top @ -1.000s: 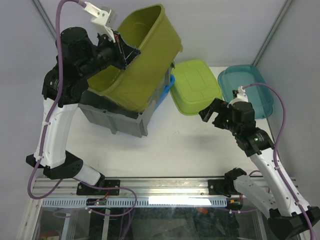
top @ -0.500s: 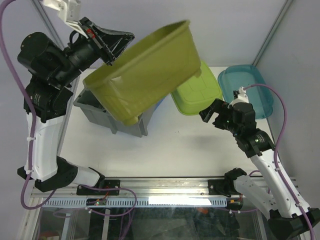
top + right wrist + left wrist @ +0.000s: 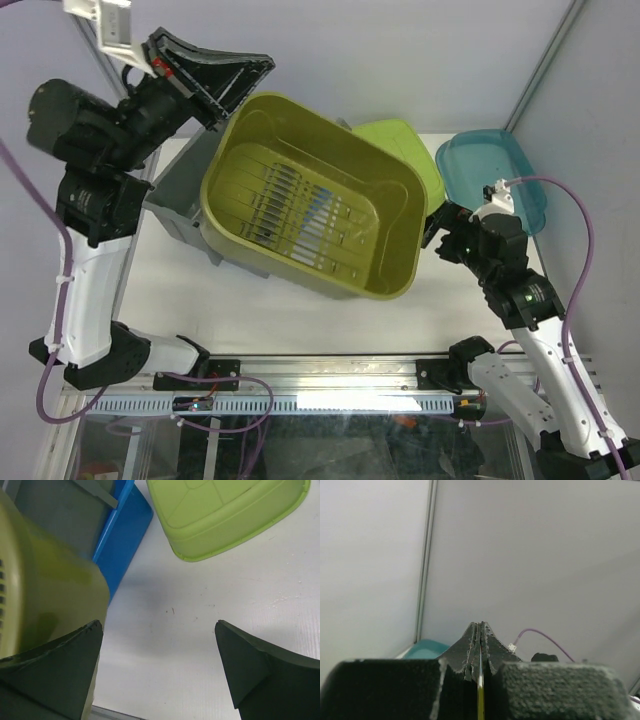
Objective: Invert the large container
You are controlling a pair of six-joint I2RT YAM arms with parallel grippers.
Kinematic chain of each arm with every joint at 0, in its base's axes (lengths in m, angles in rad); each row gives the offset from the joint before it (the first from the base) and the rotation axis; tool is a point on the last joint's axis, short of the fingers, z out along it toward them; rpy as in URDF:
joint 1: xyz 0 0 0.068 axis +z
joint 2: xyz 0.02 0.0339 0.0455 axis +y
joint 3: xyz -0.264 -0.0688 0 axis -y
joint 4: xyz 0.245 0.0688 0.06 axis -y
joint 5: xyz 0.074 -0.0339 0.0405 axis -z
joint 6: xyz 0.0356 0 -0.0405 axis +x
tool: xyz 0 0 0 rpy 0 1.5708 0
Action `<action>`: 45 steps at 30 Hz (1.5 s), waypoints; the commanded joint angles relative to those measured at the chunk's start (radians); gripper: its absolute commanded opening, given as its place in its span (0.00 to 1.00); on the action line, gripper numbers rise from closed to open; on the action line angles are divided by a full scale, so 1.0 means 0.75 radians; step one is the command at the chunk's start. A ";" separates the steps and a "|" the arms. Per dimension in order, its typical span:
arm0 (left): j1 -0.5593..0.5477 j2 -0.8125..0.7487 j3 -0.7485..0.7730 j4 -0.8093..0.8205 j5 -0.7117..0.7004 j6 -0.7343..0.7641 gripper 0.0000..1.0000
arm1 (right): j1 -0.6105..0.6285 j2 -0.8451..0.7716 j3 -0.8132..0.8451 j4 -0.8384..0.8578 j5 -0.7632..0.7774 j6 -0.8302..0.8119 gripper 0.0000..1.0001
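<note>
A grey crate stands on the table at the left; most of it is hidden behind the large container, an olive-green slotted basket (image 3: 310,210). Its grey wall also shows in the right wrist view (image 3: 60,515). My left gripper (image 3: 262,64) is raised high and shut on the basket's back rim. A thin yellow-green edge is pinched between its fingers (image 3: 480,626). The basket hangs tilted with its inside facing up. My right gripper (image 3: 440,232) stands open just right of the basket, with bare table between its fingers (image 3: 157,623). The basket's wall (image 3: 45,595) is beside its left finger.
A blue tub (image 3: 122,535) lies against the grey crate. A lime-green tub (image 3: 400,140) sits bottom-up at the back centre, and a teal tub (image 3: 495,170) is at the back right. Frame posts stand at both back corners.
The left arm has swung the olive basket up and to the right, turning it from its side until its inside faces up. The right gripper shifted slightly right and stays open.
</note>
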 commanded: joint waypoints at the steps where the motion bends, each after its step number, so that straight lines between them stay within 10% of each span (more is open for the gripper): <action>1: -0.007 0.013 -0.096 0.059 0.036 -0.069 0.00 | 0.003 -0.023 0.053 0.046 -0.037 0.003 0.99; 34: -0.124 -0.103 -0.711 0.198 0.077 -0.156 0.00 | 0.004 -0.060 -0.080 0.104 -0.201 -0.042 0.99; 45: -0.249 -0.158 -0.675 -0.027 -0.009 0.015 0.59 | 0.005 -0.204 -0.042 -0.007 -0.022 -0.126 0.99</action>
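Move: The left hand still pinches the large olive container's rim, with the container's middle about 25 cm below, 9 cm right and 2 cm back. Its landing spot, bare table, is roughly 65 cm below, 8 cm back and 6 cm right; from the right hand it is 21 cm left, 8 cm back and 25 cm down. From the left hand, the grey bin is some 24 cm ahead, 14 cm left; the lime tub 29 cm ahead, 29 cm right, both far below. The left hand lowers the container's rim about 17 cm, drifting right, forward then back, and opens, letting go. ##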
